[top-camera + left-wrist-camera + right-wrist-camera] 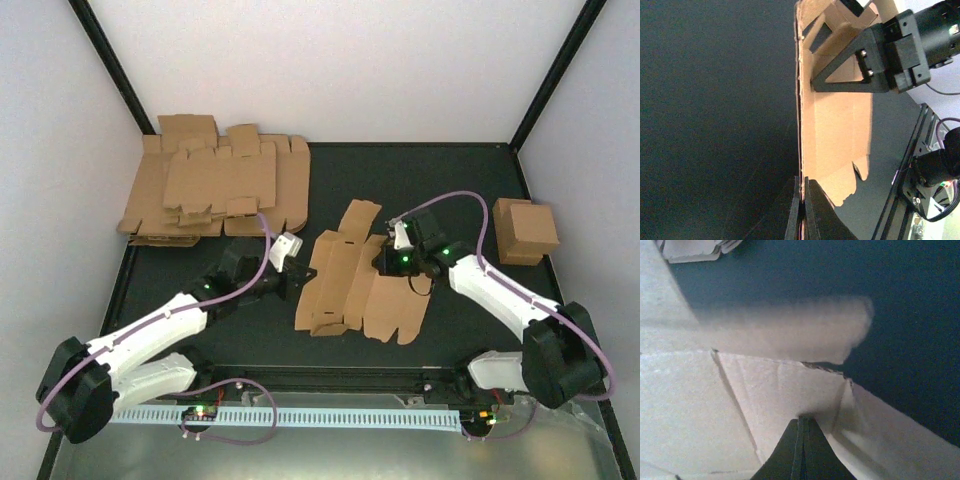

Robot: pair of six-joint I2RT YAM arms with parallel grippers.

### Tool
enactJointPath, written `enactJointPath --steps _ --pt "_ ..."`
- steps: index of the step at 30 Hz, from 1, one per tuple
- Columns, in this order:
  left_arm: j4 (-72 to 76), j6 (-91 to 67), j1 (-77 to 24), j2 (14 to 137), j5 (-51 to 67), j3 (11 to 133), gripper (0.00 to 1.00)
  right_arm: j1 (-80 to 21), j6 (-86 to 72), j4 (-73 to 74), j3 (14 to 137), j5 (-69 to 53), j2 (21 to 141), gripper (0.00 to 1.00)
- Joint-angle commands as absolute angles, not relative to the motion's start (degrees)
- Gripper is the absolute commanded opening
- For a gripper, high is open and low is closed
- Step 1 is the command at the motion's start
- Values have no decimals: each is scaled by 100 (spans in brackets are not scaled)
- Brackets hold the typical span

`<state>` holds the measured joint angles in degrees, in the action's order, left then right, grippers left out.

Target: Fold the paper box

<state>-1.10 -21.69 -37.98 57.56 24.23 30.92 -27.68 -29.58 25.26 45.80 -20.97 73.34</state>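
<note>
The paper box (352, 290) is a brown cardboard blank lying partly unfolded mid-table, with one flap raised at its far end. My left gripper (297, 274) is shut on its left edge. In the left wrist view, the jaws (802, 192) pinch the sheet (835, 130), which shows edge-on. My right gripper (386, 262) is shut, its tips (803, 421) pressed against an inner panel of the paper box (775, 385) beside a crease. Nothing shows between the right jaws. A blurred flap (790, 330) stands just beyond them.
A pile of flat brown blanks (215, 190) lies at the back left. A folded cardboard cube (525, 230) sits at the right edge. A white slotted rail (300, 415) runs along the near edge. White walls and black posts enclose the table.
</note>
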Motion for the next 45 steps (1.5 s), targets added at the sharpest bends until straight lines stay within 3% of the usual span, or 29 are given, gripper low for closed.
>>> enactJointPath --steps 1,8,16,20,28,37,45 --pt "224 -2325 -3827 6015 2615 3213 2 -2804 -3192 1748 4418 -1741 7455 2" --pt "243 -2658 -3817 6600 2678 3319 2 -2802 -3209 1446 4385 -1656 7790 2" --pt "-18 -3203 -3765 7277 2329 3559 2 -2867 -2832 1738 4153 -2231 7123 2" --pt "198 -3351 -3743 7656 2390 3555 2 -3653 -2450 1955 4134 -2288 6700 2" --pt "47 -3589 -3644 7912 2514 3756 2 -5058 -2986 929 3143 -2233 5843 2" --pt "378 -4524 -3348 7824 3539 3743 2 -6857 -2908 122 2974 -1111 6043 2" --pt "436 -4855 -3235 7785 3935 3735 2 -7175 -2496 -105 3083 -684 6715 2"
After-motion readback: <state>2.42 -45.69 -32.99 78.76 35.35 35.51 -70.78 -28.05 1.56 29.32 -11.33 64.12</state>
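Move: The left gripper already pinches the paper box sheet's left edge. The sheet's near end flap lies about 12 cm back, 4 cm right and 10 cm below. From the shut right gripper, whose tips are on or just above the creased middle panel, that flap is about 14 cm back, 11 cm left and 5 cm down. The far end flap stands some 12 cm ahead, 4 cm left; the near right tabs lie 15 cm back, 5 cm right. With fingers shut, ease the right gripper about 2 cm down and forward at the panel, then lift it clear and sweep it back some 20 cm and left 12 cm to the sheet's near left end, turning counter-clockwise. Meanwhile keep the left pinch and lower that edge nearly 9 cm, then raise it slightly, rolling its far side down some 35 degrees. ##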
